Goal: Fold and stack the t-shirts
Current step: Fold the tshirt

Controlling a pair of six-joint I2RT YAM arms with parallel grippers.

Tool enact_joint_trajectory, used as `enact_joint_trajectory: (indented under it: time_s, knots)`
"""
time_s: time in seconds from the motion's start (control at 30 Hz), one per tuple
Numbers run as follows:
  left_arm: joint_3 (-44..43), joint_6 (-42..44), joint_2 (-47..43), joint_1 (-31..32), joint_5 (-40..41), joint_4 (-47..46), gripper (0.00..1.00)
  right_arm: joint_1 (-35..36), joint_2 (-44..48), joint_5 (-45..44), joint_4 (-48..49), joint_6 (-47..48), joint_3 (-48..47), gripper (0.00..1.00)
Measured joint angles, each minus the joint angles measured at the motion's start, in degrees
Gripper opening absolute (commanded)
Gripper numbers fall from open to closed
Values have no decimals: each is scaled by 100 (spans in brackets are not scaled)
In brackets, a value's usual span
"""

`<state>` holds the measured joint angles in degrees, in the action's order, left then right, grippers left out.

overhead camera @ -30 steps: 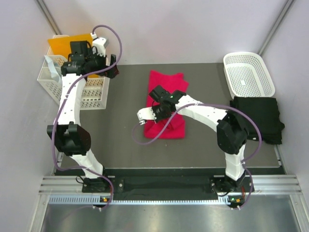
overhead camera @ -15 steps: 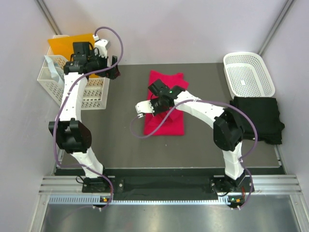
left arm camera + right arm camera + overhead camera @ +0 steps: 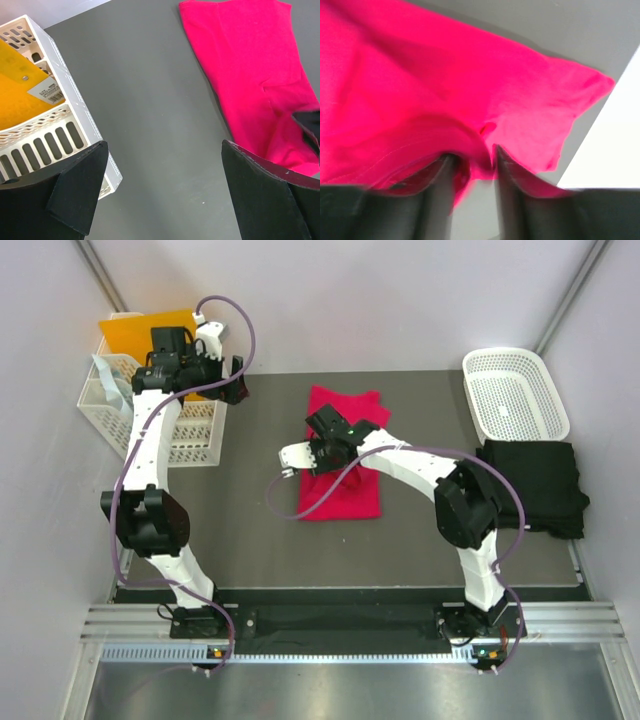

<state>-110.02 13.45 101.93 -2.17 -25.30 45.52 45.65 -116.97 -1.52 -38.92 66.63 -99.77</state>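
Note:
The pinkish-red t-shirt [image 3: 345,405] lies folded into a long strip in the middle of the dark mat. My right gripper [image 3: 312,462] is low over its middle. In the right wrist view the gripper [image 3: 472,165] has its jaws parted. A loose fold of the pink t-shirt [image 3: 445,90] sags between the fingertips [image 3: 507,165]. The black t-shirt [image 3: 535,485] lies folded at the right edge of the mat. My left gripper [image 3: 235,380] hangs wide open beside the left basket. Only bare mat shows between its fingers [image 3: 165,185], with the pink t-shirt [image 3: 250,75] off to the right.
A white lattice basket [image 3: 190,435] holding an orange item [image 3: 140,335] stands at the back left, close to my left gripper. The basket [image 3: 75,115] also appears in the left wrist view. An oval white basket [image 3: 515,390] sits at the back right, just beyond the black t-shirt.
My right gripper moved away from the arm bases and slightly left over the pink t-shirt's middle, and its jaws parted. The left arm sank slightly, then held still.

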Motion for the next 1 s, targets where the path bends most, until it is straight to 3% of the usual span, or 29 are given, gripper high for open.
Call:
enact_joint_trajectory:
  time_s: [0.07,0.17,0.63,0.83,1.0]
  knots:
    - [0,0,0,0,-2,0,99,-11,-7,-138,236,-76,74,86]
    - [7,2,0,0,0,2,99,-20,-7,-365,684,-186,317,94]
    - [92,-2,0,-22,-46,24,99,-352,181,-1132,2076,-1029,754,93]
    - [186,166,0,-20,-323,94,99,-599,828,-1060,2059,-1318,754,91]
    - [549,876,0,52,-925,225,99,-933,1421,-518,1408,-1757,835,90]
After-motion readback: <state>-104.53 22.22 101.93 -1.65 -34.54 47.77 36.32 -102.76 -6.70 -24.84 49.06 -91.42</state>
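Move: The right hand, fingers partly open, still has the flap of the pink t-shirt between them; the shirt's middle lies about 3 cm ahead, 4 cm right and 2 cm below. The empty basket stands some 15 cm ahead and 40 cm right, the black cloth about 5 cm back and 44 cm right. From the idle left hand, the t-shirt is roughly 9 cm back, 20 cm right and 20 cm below. Opening, the right hand releases the flap, goes forward 7 cm, then up 10 and right; left sinks slightly. ##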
